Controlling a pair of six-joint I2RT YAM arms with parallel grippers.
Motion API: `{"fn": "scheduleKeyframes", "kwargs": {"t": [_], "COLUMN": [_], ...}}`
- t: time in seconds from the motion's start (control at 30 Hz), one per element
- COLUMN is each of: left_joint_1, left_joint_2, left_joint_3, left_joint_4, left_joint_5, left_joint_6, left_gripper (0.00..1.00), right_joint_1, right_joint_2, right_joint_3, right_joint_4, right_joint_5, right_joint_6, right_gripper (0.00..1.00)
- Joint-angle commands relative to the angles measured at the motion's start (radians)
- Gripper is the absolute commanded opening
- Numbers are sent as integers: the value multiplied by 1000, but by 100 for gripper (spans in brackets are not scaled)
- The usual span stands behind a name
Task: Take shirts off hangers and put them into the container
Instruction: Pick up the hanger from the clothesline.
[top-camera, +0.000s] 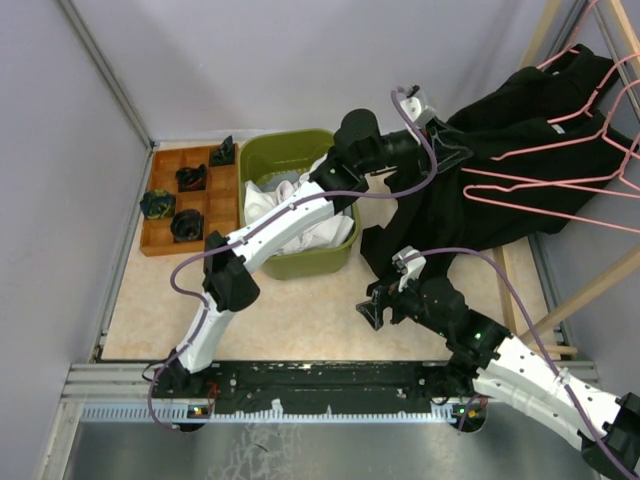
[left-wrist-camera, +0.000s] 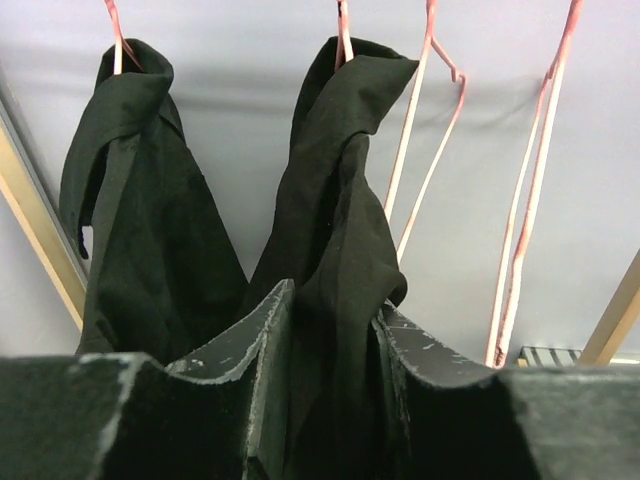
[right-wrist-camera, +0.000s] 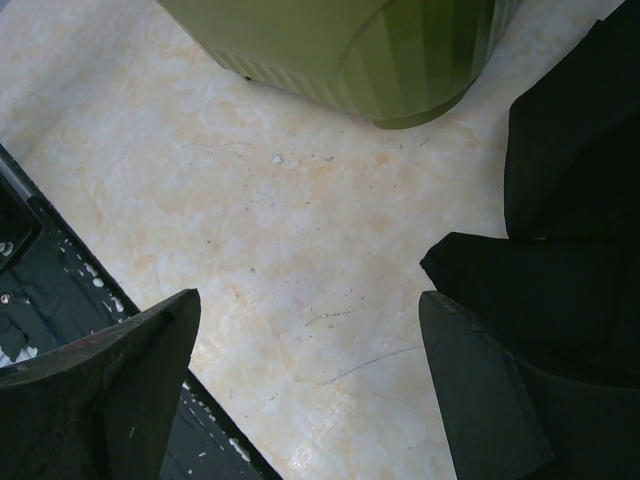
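Note:
Two black shirts (left-wrist-camera: 140, 230) (left-wrist-camera: 340, 220) hang on pink hangers (left-wrist-camera: 118, 40) at the right of the rack. In the top view they form one dark mass (top-camera: 540, 170). My left gripper (left-wrist-camera: 332, 320) (top-camera: 452, 152) is raised to the right-hand shirt. Its jaws stand parted with a fold of that shirt's cloth hanging between them. Two bare pink hangers (left-wrist-camera: 425, 150) hang further right. The green container (top-camera: 290, 137) (right-wrist-camera: 380, 50) holds pale shirts (top-camera: 320, 232). My right gripper (right-wrist-camera: 308, 300) (top-camera: 372, 305) hovers open over the bare table beside a black shirt's hem (right-wrist-camera: 570, 200).
A brown wooden tray (top-camera: 165, 240) with several dark objects sits left of the container. Light wooden rack poles (top-camera: 590, 290) (left-wrist-camera: 40, 250) frame the right side. Grey walls close in the back and left. A black base rail (top-camera: 320, 380) runs along the near edge.

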Motion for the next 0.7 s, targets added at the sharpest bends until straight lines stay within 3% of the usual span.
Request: {"fn": "scheduleKeyframes", "kwargs": {"t": [0.0,0.1,0.13,0.47,0.67], "left_joint_1": [5,5,4,7,9], "left_joint_2": [32,52,54,11,-31], "left_joint_3": [62,98,108,76,24], "left_joint_4": [6,41,53,393,460], "left_joint_5": [24,15,3,-54,-57], "left_joint_6": [-39,-68,-78,-138,-141], "left_gripper": [31,2,0,0,0], "right_joint_1": [6,5,5,6,6], "right_joint_2": [-1,-1,-1,0,10], "right_joint_3": [42,40,40,34,38], "right_joint_4": [38,37,38,39,38], "right_joint_5": [12,14,15,25,25], "right_joint_6": [-5,-5,-6,-3,-3], "right_gripper": [90,91,91,91,91]}}
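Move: The left gripper's half-open fingers straddle the black shirt's near shoulder, about 2 cm to their right and level with them. The middle of its hanger is some 15 cm right, 2 cm farther out and 9 cm higher. The other black shirt hangs roughly 11 cm ahead and 15 cm right, 3 cm up; the nearest bare hanger is 4 cm back, 18 cm right, 7 cm up. From the right hand that shoulder is about 15 cm ahead, 12 cm right and 32 cm up. Shut the left gripper on the black shirt's shoulder at the near end of its hanger, easing less than 1 cm to the right as the fingers pinch the cloth. Then, keeping hold, raise it about 6 cm, quickening as you go, drifting slightly left, back from the rail, and tipping the right-pointing fingers up some 15 degrees. ##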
